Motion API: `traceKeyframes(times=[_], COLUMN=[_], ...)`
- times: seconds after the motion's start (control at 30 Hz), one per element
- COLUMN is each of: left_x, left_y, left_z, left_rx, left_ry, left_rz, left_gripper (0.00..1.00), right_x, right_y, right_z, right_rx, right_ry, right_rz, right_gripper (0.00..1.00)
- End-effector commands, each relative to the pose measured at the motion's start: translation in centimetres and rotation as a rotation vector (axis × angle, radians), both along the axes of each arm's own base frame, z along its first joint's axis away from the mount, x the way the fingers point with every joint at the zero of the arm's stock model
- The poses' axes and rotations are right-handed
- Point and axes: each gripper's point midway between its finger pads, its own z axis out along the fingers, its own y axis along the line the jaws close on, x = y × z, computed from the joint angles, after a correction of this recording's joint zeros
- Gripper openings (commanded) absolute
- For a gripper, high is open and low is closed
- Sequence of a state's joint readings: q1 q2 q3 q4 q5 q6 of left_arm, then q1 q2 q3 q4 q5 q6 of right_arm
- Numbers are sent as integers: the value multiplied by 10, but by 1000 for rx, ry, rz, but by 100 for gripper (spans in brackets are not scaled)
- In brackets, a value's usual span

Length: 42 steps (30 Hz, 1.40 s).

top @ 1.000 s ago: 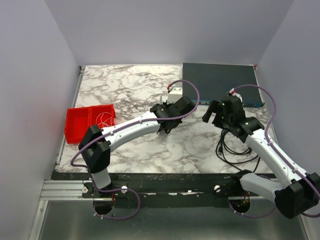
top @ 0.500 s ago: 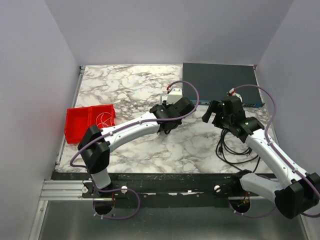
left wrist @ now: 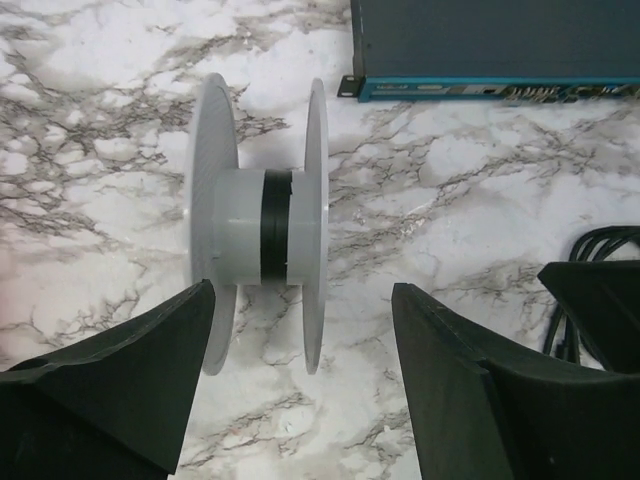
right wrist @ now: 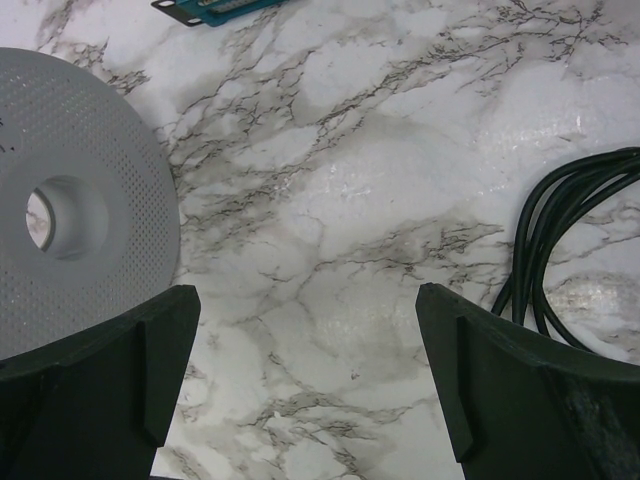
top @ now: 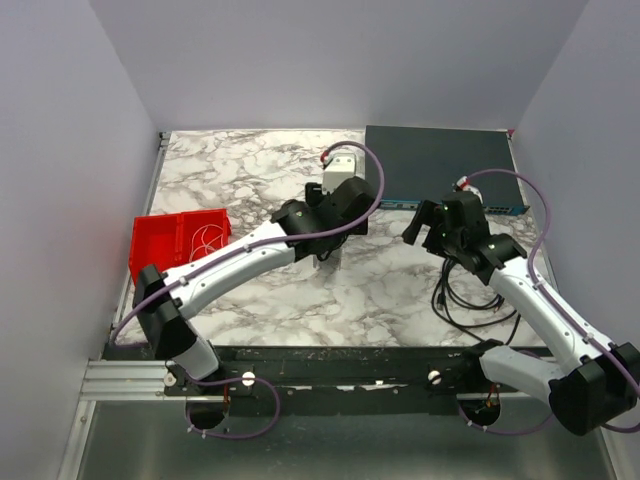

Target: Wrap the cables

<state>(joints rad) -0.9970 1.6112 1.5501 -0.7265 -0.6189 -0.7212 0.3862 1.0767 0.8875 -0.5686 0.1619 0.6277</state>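
Observation:
A white plastic spool [left wrist: 262, 232] with a black band on its hub stands on its flange edges on the marble table, just ahead of my left gripper [left wrist: 300, 335]. That gripper is open and empty, and its fingers straddle the near side of the spool without touching it. The spool's perforated flange [right wrist: 75, 215] shows at the left of the right wrist view. In the top view my left arm hides the spool. A loose black cable [top: 465, 300] lies coiled at the right, and shows in the right wrist view [right wrist: 560, 225]. My right gripper [right wrist: 305, 300] is open and empty above bare marble between spool and cable.
A dark network switch [top: 440, 165] with a teal front sits at the back right, and shows in the left wrist view [left wrist: 490, 45]. A red bin [top: 150, 250] holding thin white wire stands at the left edge. Purple arm cables loop above both wrists.
My left arm has swung its elbow left and drawn the gripper slightly back toward the far side. The right arm has not moved.

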Motion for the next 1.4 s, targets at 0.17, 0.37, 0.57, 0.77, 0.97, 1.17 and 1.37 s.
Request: traceKeyframes(times=[0.17,0.37,0.57,0.77,0.97,1.17,1.37], left_x=[-8,-17,-31,-30,-7,1,-7], left_y=[145,246,296,318,324,330,334], left_z=[65,-3,-67,-114,-129,-138,-155], left_rx=[-82,-174,-264,-325,-377,-356,-361], left_ry=[-22,127,248,329,324,351,379], left_rz=[351,628,826,937,959,1006,1082], left_gripper=[70,71,70,65,57,43,33], right_x=[3,7,7,6,5,2,-1], right_y=[4,6,11,11,11,9,8], right_z=[-6,-13,-22,-21,-18,-20,-22], right_rx=[-9,-22,-8,-9,-7,-9,-6], right_ry=[-6,-7,9,6,-2,0,4], right_rz=[29,49,70,78,78,71,69], right_gripper=[100,100,100,100,100,100,100])
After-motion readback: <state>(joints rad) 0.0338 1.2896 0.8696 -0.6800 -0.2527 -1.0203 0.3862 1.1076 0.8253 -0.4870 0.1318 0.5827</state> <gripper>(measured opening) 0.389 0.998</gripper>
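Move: The white cable lies in the right half of the red bin, about 34 cm to the left hand's left, 4 cm ahead and some 22 cm below. The bin's middle is about 7 cm farther left of the cable and 2 cm nearer the base. The empty spool stands on edge about 4 cm ahead of this hand, 3 cm left and 14 cm down. From the right hand the cable is some 57 cm left, 4 cm ahead and 15 cm below. Heading for the white cable in the red bin, the left hand first rises about 8 cm clear of the spool, then sweeps some 33 cm left and sinks steeply to end low over the bin's right half. The wrist swings nearly 60 degrees counter-clockwise and tips the fingers steeply down, while they close to about half their earlier gap; a touch on the cable can't be made out. ##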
